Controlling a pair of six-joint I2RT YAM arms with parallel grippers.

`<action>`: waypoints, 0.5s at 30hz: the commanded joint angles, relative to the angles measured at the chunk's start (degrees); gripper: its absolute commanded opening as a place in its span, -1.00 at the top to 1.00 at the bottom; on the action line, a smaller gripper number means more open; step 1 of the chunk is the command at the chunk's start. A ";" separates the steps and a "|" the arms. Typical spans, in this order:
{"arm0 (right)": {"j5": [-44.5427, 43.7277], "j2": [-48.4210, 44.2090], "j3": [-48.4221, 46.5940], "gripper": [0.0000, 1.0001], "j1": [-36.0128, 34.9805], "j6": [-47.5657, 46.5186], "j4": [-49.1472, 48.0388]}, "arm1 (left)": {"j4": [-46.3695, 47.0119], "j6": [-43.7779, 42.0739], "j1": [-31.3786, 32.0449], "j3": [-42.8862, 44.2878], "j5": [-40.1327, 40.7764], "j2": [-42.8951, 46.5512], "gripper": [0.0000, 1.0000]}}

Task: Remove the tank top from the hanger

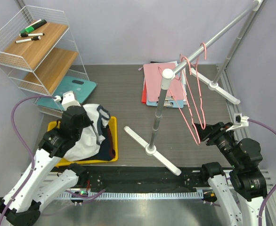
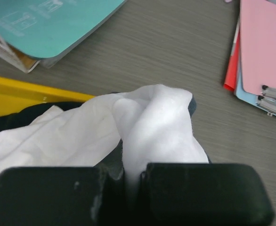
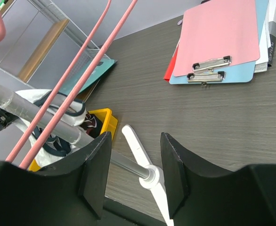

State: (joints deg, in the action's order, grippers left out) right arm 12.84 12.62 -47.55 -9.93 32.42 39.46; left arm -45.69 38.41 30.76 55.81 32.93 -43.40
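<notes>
The white tank top [image 1: 84, 136] with dark trim lies bunched over the yellow bin [image 1: 112, 123], off the hanger. My left gripper [image 1: 87, 117] is shut on a fold of it; in the left wrist view the white cloth [image 2: 157, 122] rises from between the closed jaws of the gripper [image 2: 133, 176]. The pink hanger [image 1: 194, 101] hangs bare from the grey rail [image 1: 213, 40]. My right gripper [image 1: 201, 134] is open just below the hanger's lower end, touching nothing. In the right wrist view the hanger's wires [image 3: 67, 89] cross the upper left, above the gripper [image 3: 133, 169].
The rack's upright pole [image 1: 159, 113] stands mid-table on white feet [image 1: 150, 148]. Pink, blue and red clipboards [image 1: 159, 84] lie behind it. A wire shelf [image 1: 34, 47] with markers is at the back left, with a teal board [image 1: 77, 89] beside it. Dark clothes lie in the bin.
</notes>
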 commanded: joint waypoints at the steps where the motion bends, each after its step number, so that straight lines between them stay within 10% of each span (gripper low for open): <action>1: 0.78 0.47 -0.61 -0.03 -0.26 0.71 -3.34 | 9.93 -5.12 -0.62 -1.32 -6.82 2.35 1.00; 15: 0.69 1.53 1.41 -0.02 -0.26 0.71 -4.48 | -12.92 15.63 -0.53 -5.54 -1.64 12.63 0.99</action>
State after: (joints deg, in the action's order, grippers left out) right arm 12.86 13.06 -46.48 -9.93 32.51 38.09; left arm -52.86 47.31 30.55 48.34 28.03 -32.95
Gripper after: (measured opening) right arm 0.513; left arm 0.017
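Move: The white tank top is still pinched in the shut left fingers, bunched over the tray. The yellow tray's middle lies about 8 cm back, 7 cm left and some 14 cm below that hand. The dark tank top already in the tray is about 8 cm back and 2 cm left; the teal board lies some 13 cm ahead and 9 cm left. From the right hand, the tray's middle is about level in reach and 47 cm left. The white tank top, still gripped in the shut left fingers, goes first a little to the right, about 1.5 cm. The hand then swings back and down, some 5 cm each way and about 2 cm left, bringing the cloth towards the tray's middle while the wrist rolls slightly, left side dropping. The fingers don't let go. ##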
